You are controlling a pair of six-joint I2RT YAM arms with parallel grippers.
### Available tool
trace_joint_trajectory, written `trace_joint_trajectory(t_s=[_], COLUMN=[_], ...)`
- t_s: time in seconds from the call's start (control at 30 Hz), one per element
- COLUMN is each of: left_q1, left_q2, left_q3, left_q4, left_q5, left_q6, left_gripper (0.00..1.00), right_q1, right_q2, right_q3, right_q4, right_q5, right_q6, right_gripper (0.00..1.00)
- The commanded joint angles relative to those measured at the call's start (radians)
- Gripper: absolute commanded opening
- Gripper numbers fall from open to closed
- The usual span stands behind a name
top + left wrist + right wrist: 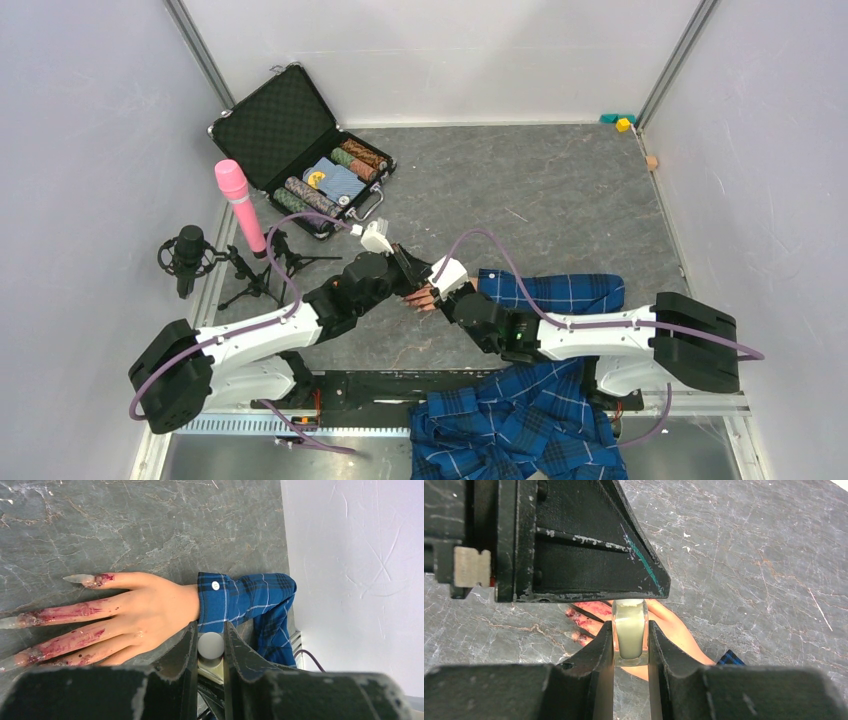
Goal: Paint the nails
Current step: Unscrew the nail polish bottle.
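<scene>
The flesh-coloured mannequin hand (140, 612) lies flat on the grey table in a blue plaid sleeve (245, 597), its fingers smeared with red. The nails (77, 578) are long, pointed and pale, reddish at the base. My left gripper (210, 630) is shut on the white cap (210, 645) of a small clear bottle. My right gripper (630, 627) is shut on that bottle (629, 632), which holds pale liquid. Both grippers meet just above the mannequin hand (422, 298), left gripper (408, 272) facing right gripper (443, 290). From the right wrist, the left gripper's black body hides the cap.
An open black case (300, 150) of poker chips lies at the back left. A pink microphone (240, 205) and a black microphone on a tripod (190, 255) stand at the left wall. More plaid cloth (520, 420) hangs over the near edge. Small blocks (622, 122) sit in the far right corner.
</scene>
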Motion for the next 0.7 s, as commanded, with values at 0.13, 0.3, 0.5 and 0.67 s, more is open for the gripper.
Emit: trace_joint_trajectory(t_s=[0.13, 0.3, 0.5, 0.67], left_q1=[-0.005, -0.003, 0.0, 0.007], left_q2=[-0.03, -0.112, -0.196, -0.247], left_q3=[0.096, 0.161, 0.248, 0.233], left_q4=[-0.143, -0.257, -0.44, -0.361], left_q5=[0.03, -0.047, -0.168, 0.001], left_q6=[0.093, 0.257, 0.409, 0.54], left_gripper=[0.19, 0.86, 1.0, 1.0], right_q1=[-0.02, -0.021, -0.035, -0.164], right_q2=[-0.06, -0.151, -0.29, -0.396], right_q3=[0.002, -0.049, -0.097, -0.116], right_q4=[0.086, 0.067, 0.003, -0.033], right_q5=[0.135, 0.123, 0.042, -0.389], right_q6=[0.002, -0.019, -0.057, -0.096], right_gripper=[0.0, 0.0, 0.0, 0.0])
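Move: The nail polish bottle is already gripped by both hands: its middle is about 3 cm below the left hand, whose fingers pinch the white cap, and about 1 cm above the right hand, which holds the glass body. Under them the fake hand lies about 2 cm farther out and 1 cm right of the left hand, roughly 13 cm down. The shirt cuff is about 15 cm to the left hand's right, 3 cm farther out and equally low. Open the left gripper wide to let go of the cap, and draw it up about 8 cm and some 4 cm left, away from the bottle, tipping its fingers upward. Meanwhile keep the right gripper's hold on the glass body and carry the bottle up about 5 cm and nearly as far right, above the fake hand, turning only slightly. ##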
